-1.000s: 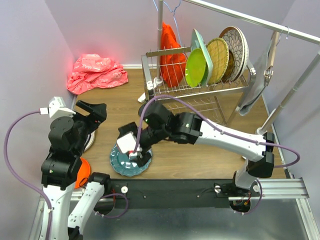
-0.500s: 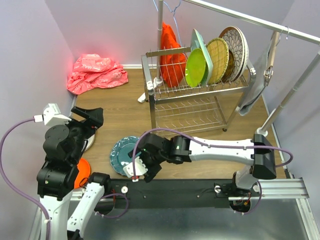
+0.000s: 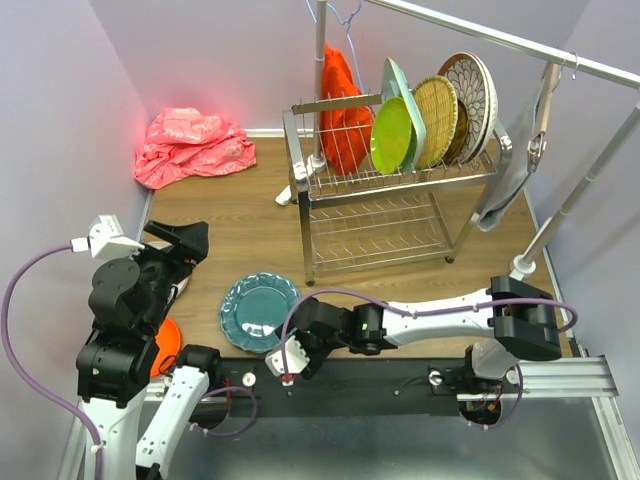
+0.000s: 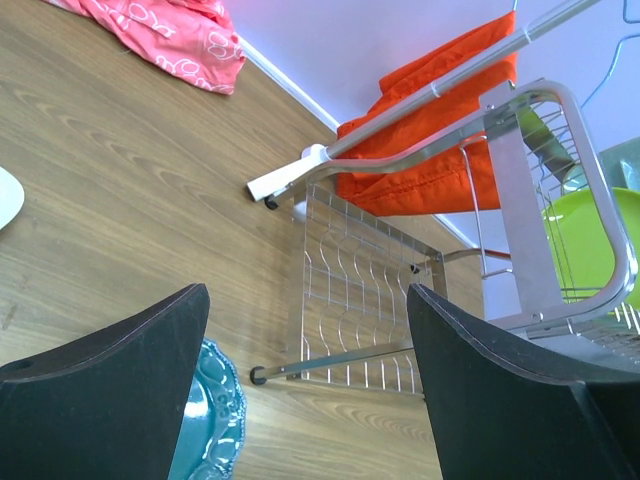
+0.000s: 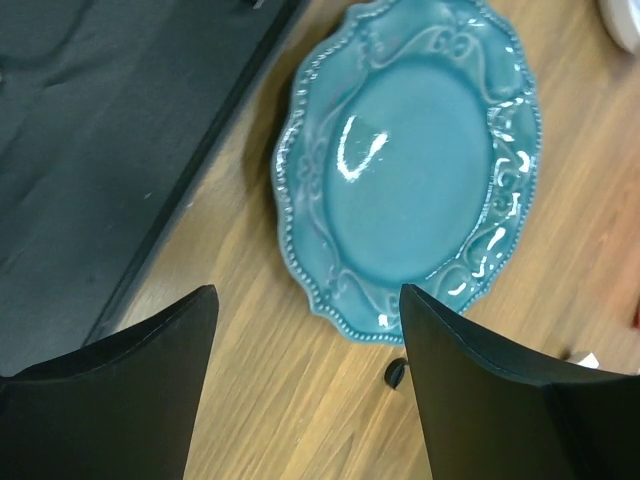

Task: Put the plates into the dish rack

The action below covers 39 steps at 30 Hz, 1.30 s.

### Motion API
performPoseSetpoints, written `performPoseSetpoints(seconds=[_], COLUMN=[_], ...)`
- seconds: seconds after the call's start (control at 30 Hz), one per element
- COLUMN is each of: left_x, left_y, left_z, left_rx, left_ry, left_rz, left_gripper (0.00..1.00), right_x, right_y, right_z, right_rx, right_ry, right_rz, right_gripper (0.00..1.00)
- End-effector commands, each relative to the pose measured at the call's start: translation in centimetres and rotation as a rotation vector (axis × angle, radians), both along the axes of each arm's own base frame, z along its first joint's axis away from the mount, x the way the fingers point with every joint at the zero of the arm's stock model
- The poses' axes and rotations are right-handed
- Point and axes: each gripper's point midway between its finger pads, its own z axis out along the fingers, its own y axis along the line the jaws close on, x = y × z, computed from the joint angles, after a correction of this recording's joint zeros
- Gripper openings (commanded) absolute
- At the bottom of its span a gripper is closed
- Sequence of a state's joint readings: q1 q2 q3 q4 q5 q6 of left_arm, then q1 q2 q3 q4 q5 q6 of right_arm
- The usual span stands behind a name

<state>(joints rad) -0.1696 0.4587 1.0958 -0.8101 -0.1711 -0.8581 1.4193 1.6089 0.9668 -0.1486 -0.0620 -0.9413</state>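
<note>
A teal scalloped plate lies flat on the wooden table, uncovered. My right gripper hovers low just beyond its near right rim, open, with only bare wood between the fingers. My left gripper is raised at the left, open and empty, facing the dish rack. In the rack's top tier stand a lime green plate, a mint tray, a woven yellow plate and a white patterned plate. An orange plate and a white plate lie partly hidden under the left arm.
An orange cloth hangs at the rack's left end. A pink cloth lies in the far left corner. A black rail runs along the near edge, right under the right gripper. A grey garment hangs from the bar on the right.
The right arm has drawn back from over the teal plate toward the near edge, leaving the plate lying uncovered. The left arm has shifted slightly.
</note>
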Motion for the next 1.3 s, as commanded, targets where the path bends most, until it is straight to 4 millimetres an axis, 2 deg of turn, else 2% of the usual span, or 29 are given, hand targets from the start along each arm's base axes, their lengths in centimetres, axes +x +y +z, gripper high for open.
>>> performPoseSetpoints(seconds=[0.0,0.23,0.3,0.63,0.87,1.13,1.23,1.27], left_x=[-0.3,-0.5,-0.6,-0.3,-0.5,-0.7,-0.7,-0.6], left_y=[-0.4,-0.6,-0.5,-0.6,-0.6,-0.6,-0.6,-0.6], left_z=[-0.3,-0.5,-0.5,-1.0,-1.2,-1.6,-1.7,-1.9], left_rx=[-0.026,-0.034,-0.037,-0.041,-0.040,-0.043,-0.045,-0.046], left_ry=[-0.014,-0.021,-0.021,-0.022,-0.021,-0.018,-0.019,-0.013], left_rz=[-0.021,-0.028,-0.024,-0.028,-0.027,-0.026,-0.027,-0.029], left_gripper=[0.89,0.89,0.89,0.89,0.89,0.89,0.89,0.89], right_x=[1.4,1.6,1.8,1.8,2.3,1.8,1.7,1.6], right_y=[1.9,2.3,2.7,2.1,2.6,2.2,2.2,2.2], right_z=[0.1,-1.2,-0.7,-4.0,-5.4,-6.9,-7.4,-7.5], right_rx=[0.143,0.222,0.276,0.271,0.277,0.259,0.248,0.247], right_ry=[-0.058,-0.064,-0.080,-0.112,-0.148,-0.153,-0.151,-0.147], right_rz=[-0.074,-0.115,-0.123,-0.136,-0.166,-0.152,-0.148,-0.142], right_gripper=[0.80,0.73,0.72,0.69,0.59,0.52,0.45,0.39])
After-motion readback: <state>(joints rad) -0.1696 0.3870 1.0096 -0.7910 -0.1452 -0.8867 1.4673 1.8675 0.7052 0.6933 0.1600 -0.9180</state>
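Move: The teal plate's middle lies some 8 cm left of the right hand, about 6 cm ahead and 7 cm below. Beyond it, about 31 cm left of the right hand, lie the white plate, 14 cm ahead, and the orange plate, 2 cm back. The dish rack stands about 24 cm ahead and 22 cm to the right. From the idle left hand, the teal plate is roughly 9 cm right, 4 cm back and 34 cm below. The right hand sinks about 5 cm to the teal plate's near right rim while easing some 3 cm left and 2 cm forward, the fingers swinging up by roughly 15 degrees from their steep slant to point more nearly level to the left and turning a little forward. From wide open the fingers close to about half their opening, with the rim coming between the tips, though whether they touch it can't be seen. ##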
